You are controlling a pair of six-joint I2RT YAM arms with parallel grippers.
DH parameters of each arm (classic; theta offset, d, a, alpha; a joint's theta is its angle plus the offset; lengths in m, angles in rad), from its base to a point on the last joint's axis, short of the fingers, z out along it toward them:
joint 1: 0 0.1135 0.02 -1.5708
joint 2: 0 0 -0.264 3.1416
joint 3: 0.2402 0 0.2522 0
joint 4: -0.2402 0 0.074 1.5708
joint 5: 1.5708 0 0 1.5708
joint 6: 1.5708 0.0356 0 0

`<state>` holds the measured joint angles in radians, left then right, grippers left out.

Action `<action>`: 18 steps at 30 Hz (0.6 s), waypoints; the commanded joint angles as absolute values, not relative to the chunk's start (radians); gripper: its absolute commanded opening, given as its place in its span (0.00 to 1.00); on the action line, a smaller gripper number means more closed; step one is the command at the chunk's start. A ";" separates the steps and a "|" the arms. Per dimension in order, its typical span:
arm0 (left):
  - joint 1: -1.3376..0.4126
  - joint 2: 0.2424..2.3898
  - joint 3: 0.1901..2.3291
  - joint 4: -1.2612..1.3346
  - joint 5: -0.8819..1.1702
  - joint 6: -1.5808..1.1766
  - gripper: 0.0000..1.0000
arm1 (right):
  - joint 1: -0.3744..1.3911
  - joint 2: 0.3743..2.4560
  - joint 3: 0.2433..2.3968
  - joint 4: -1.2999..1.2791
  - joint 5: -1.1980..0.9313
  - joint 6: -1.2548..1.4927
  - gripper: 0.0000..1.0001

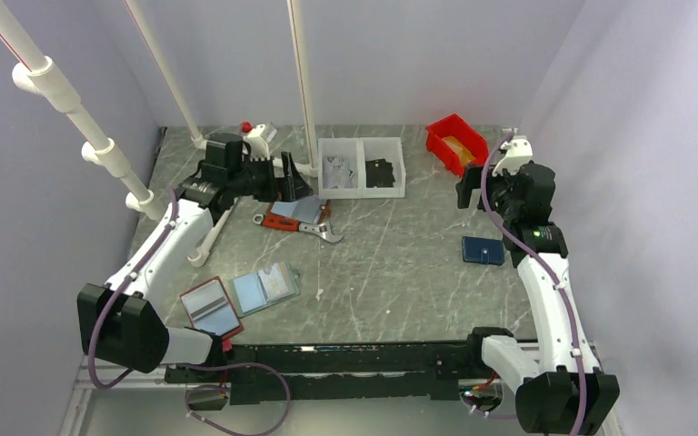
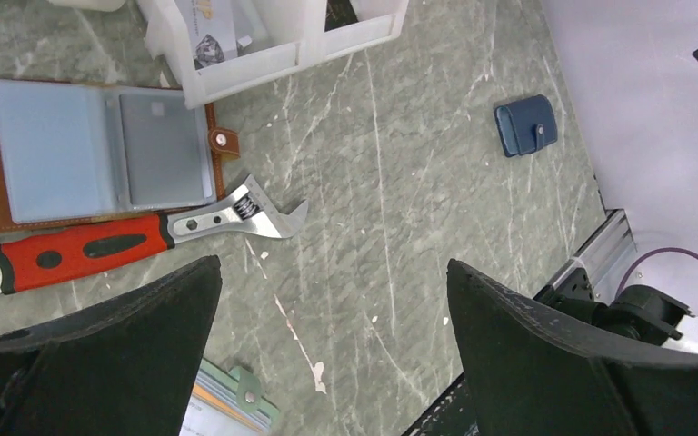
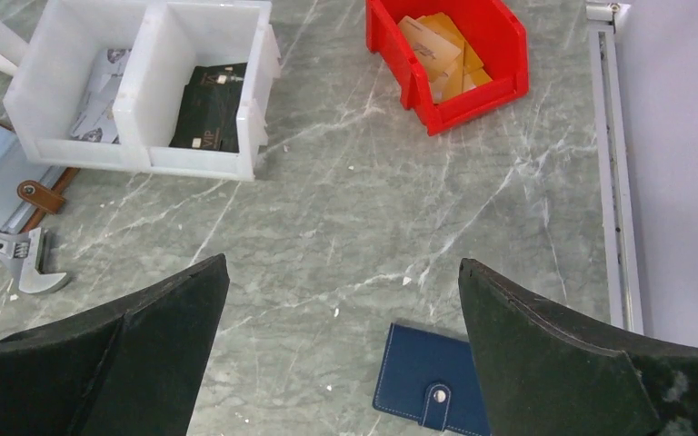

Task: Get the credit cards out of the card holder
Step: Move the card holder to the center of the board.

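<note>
The card holder (image 1: pixel 483 250) is a small navy wallet lying shut on the table at the right, its strap tab snapped. It also shows in the left wrist view (image 2: pixel 525 125). The credit cards are hidden inside it. My right gripper (image 1: pixel 466 191) hangs open above the table, a little beyond the holder. In the right wrist view the holder (image 3: pixel 427 381) lies below the open right gripper (image 3: pixel 343 260), partly behind its right finger. At the far left, my left gripper (image 1: pixel 293 186) is open and empty above a brown-edged holder. The left gripper (image 2: pixel 332 262) has that holder and a red-handled wrench below it.
A brown-edged holder (image 2: pixel 91 150) lies open beside a red-handled wrench (image 2: pixel 100 250). A white two-compartment bin (image 1: pixel 362 192) with a black card (image 3: pixel 207 107) and a red bin (image 3: pixel 473 104) stand at the back. Red-edged (image 1: pixel 211 307) and green-edged (image 1: pixel 266 287) holders lie open front left.
</note>
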<state>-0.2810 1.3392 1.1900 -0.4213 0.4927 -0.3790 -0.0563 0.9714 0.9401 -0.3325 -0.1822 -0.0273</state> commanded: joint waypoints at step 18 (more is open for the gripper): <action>-0.282 1.244 1.046 -0.328 0.456 -0.280 0.99 | -0.135 1.054 0.838 -0.454 -0.407 -0.347 1.00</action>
<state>-0.2810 1.2434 1.0527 -0.3702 0.4129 -0.3004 -0.1093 0.9924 0.8082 -0.3843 -0.3237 -0.2153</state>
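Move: The dark-blue card holder lies some 24 cm below the right hand, about 5 cm back and 6 cm to its right. The red bin stands roughly 23 cm ahead of this hand and 2 cm to its right, about 21 cm down. The white tray's middle is about 19 cm ahead and 25 cm left, at a similar depth. From the left hand, the card holder is about 50 cm right, 5 cm back and 22 cm down. Lower the open right gripper about 7.5 cm towards the dark-blue card holder, easing back some 2 cm, while you tip the fingers down and swing the wrist counter-clockwise, each roughly 10 degrees. Meanwhile dip the open left gripper nearly 4 cm above the tools, drifting about 2 cm left, then lift it partway back. Touch nothing with either. ##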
